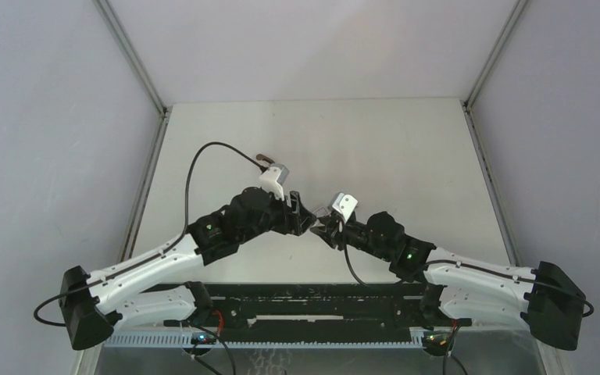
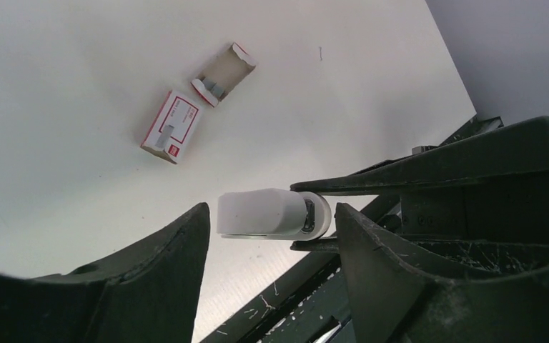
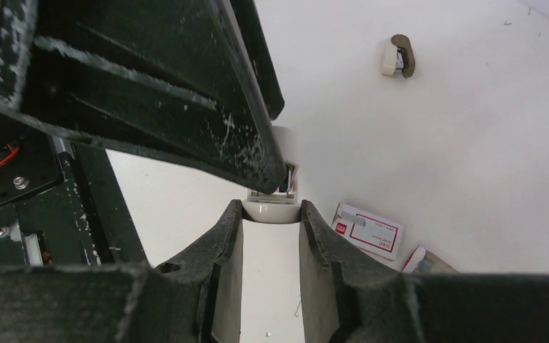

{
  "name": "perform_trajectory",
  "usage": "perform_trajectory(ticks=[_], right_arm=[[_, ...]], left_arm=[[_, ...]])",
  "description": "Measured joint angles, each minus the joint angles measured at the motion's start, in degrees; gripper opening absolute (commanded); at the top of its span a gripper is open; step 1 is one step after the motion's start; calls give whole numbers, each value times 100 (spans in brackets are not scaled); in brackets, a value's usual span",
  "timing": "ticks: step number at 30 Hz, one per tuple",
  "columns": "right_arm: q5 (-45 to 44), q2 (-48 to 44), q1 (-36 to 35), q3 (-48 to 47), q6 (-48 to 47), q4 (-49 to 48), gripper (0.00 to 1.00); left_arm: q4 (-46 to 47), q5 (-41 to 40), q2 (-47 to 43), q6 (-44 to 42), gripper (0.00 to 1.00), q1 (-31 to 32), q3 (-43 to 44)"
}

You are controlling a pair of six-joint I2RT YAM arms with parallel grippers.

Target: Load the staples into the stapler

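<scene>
The stapler [image 2: 257, 213] is small and white and hangs above the table. My right gripper [image 3: 271, 206] is shut on its rounded end, and the stapler's body [image 3: 284, 146] runs on beyond the fingertips. My left gripper [image 2: 271, 214] is open, with one finger on each side of the stapler and a narrow gap on both sides. In the top view the two grippers meet mid-table, the left gripper [image 1: 305, 215] facing the right gripper [image 1: 330, 226]. The staples' pink-red and white box sleeve [image 2: 173, 126] lies on the table. Its slid-out tray [image 2: 221, 73] lies beside it.
A small white and brown item [image 3: 399, 57] lies farther out on the table, also seen behind the left arm as the same item [image 1: 266, 160]. The black base rail [image 2: 307, 293] at the near edge is strewn with loose staple bits.
</scene>
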State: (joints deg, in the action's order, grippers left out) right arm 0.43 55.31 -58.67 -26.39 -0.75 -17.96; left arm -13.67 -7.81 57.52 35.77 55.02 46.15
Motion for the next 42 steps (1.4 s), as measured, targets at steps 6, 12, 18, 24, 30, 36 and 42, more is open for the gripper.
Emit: perform_trajectory(ticks=[6,12,18,24,30,36,42], right_arm=[[-140,48,-61,0,-63,-85,0],[-170,48,-66,0,-105,-164,0],[-186,57,-70,2,-151,-153,0],[-210,55,-74,138,-151,-356,0],[-188,20,-105,273,-136,-623,0],[-157,-105,-131,420,-96,-793,0],[-195,-258,-136,605,-35,-710,0]], left_arm=[[-39,160,136,96,56,-52,0],[-44,212,205,131,42,-96,0],[22,273,223,140,19,-116,-2],[13,514,205,133,1,-295,-33],[35,925,39,168,0,-522,-157],[63,1320,-138,262,0,-693,-302],[-63,1226,-411,264,0,-1123,-332]])
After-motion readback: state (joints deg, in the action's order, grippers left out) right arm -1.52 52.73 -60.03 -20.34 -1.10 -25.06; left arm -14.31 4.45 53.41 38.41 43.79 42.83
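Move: The stapler, held in the right hand's fingers, has its free end already between the left hand's open ones; its middle lies about 2 cm to the right of the left hand, 1 cm back and 2 cm lower. From the right hand it is some 2 cm left, 1 cm ahead and 1 cm up. On the table roughly 17 cm below the left hand, the staple box sits about 14 cm ahead and 2 cm right, the open tray some 18 cm ahead and 10 cm right. The stapler's free end gets pinched by the left fingers, which close from wide open while that hand sinks about 1 cm. Keeping the pinch, the left hand tips slightly, eases back a little, then draws away from the right hand, some 2.5 cm left and finally forward too. The right fingers keep their grip on the other end, nearly still. ##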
